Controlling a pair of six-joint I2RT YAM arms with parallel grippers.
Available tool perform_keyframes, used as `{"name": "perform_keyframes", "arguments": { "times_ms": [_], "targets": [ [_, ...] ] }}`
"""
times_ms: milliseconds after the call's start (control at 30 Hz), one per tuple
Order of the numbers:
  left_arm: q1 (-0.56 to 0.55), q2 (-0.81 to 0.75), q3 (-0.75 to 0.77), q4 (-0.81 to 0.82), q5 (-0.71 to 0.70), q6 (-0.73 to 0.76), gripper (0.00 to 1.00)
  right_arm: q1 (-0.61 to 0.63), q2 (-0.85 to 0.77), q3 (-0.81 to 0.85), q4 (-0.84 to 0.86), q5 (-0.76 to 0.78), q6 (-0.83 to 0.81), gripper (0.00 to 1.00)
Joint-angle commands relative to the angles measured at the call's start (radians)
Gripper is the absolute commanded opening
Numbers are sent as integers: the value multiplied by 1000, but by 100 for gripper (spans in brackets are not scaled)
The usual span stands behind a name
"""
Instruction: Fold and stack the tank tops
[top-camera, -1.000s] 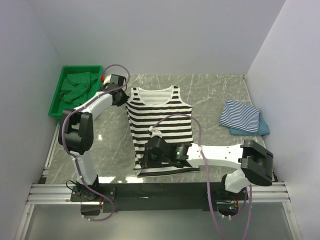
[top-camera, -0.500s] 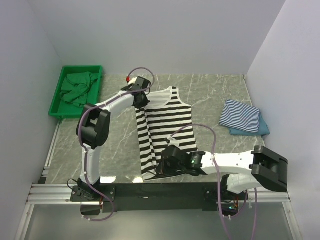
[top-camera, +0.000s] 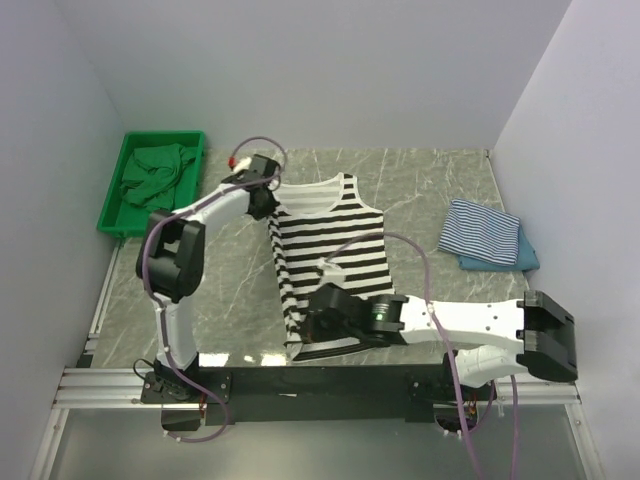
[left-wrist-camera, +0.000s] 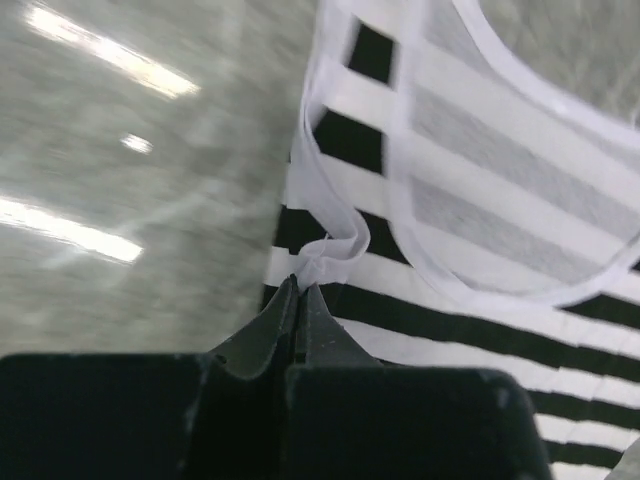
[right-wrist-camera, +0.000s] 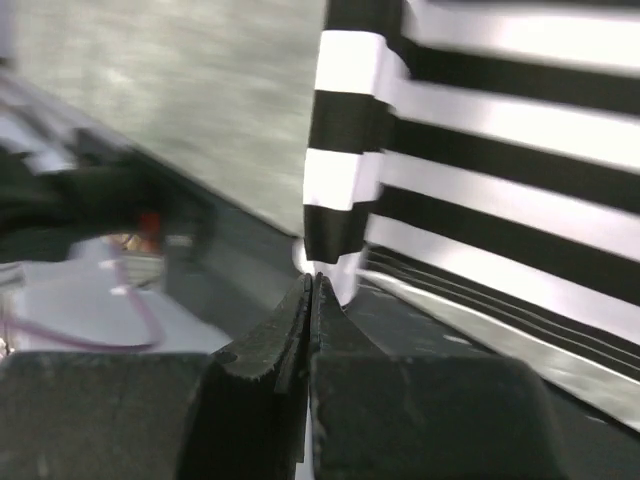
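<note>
The wide black-and-white striped tank top (top-camera: 330, 245) lies spread on the grey marble table, neck toward the back. My left gripper (top-camera: 269, 204) is shut on its left shoulder strap; the left wrist view shows the closed jaws pinching the white strap edge (left-wrist-camera: 325, 250). At the top's near left hem corner (right-wrist-camera: 335, 225), my right gripper (top-camera: 299, 344) is shut on the cloth beside the table's front rail. The thin blue-and-white striped tank top (top-camera: 480, 230) lies folded on the teal-blue one (top-camera: 526, 261) at the right.
A green tray (top-camera: 108, 225) holding crumpled green cloth (top-camera: 155, 172) stands at the back left. White walls close the table on the left, back and right. A black rail (top-camera: 300, 378) runs along the near edge.
Both grippers dragged the black-and-white top to the right, then back a little to the left. Its left side now lies in folds. Both grips stayed shut.
</note>
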Motion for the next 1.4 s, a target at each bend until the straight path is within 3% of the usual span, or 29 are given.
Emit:
{"name": "perform_keyframes", "arguments": {
  "times_ms": [0, 167, 367, 400, 433, 467, 533, 567, 667, 833, 933, 1067, 1200, 1367],
  "targets": [
    [80, -115, -31, 49, -9, -18, 1, 66, 98, 244, -183, 112, -98, 0],
    [151, -161, -137, 87, 47, -22, 1, 96, 294, 419, -220, 77, -186, 0],
    [209, -146, -211, 129, 90, -23, 1, 99, 460, 518, -188, 39, -253, 0],
    [212, -133, -211, 130, 93, -19, 3, 99, 469, 524, -183, 37, -277, 0],
    [215, -129, -209, 124, 95, -19, 14, 101, 468, 527, -175, 22, -290, 0],
    [218, -129, -214, 135, 104, -16, 21, 101, 465, 533, -177, 22, -298, 13],
    [221, -168, -255, 158, 116, -16, 35, 105, 425, 512, -177, 58, -299, 31],
    [221, -187, -266, 173, 109, -21, 40, 104, 401, 468, -163, 65, -298, 50],
    [241, -262, -287, 146, 95, -29, 48, 104, 260, 391, -151, 100, -302, 63],
    [249, -414, -353, 57, 54, -72, 60, 95, 144, 326, -201, 166, -230, 64],
    [240, -536, -456, -12, 34, -98, 59, 46, 59, 242, -309, 241, -120, 63],
    [205, -714, -635, -82, 11, -148, 57, -164, -174, -44, -307, 177, -65, 63],
    [185, -892, -769, -177, 32, -174, 58, -428, -391, -229, -312, 143, -35, 63],
    [149, -998, -817, -298, 84, -208, 57, -562, -527, -378, -293, 46, -6, 64]
  ]
}}
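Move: The left hand pinches the striped tank top's left shoulder; the table spot it is taken to lies some 9 cm to its left, 1 cm back and 3 below. The right hand pinches the near-left hem corner, bound for table about 9 cm to its left, 2 cm back and 6 below. The shirt's middle is 15 cm right and 14 back of the left hand, 6 right and 20 ahead of the right. Leftward together, both hands swing the pinched edge about 9 cm over in a shallow arc and sink, then open and let go. Both rise clear, still open; the left draws back some 20 cm beside the shirt's left edge, while the right sweeps about 28 cm right and somewhat forward, sinking and turning clockwise, to the near-right hem corner. ##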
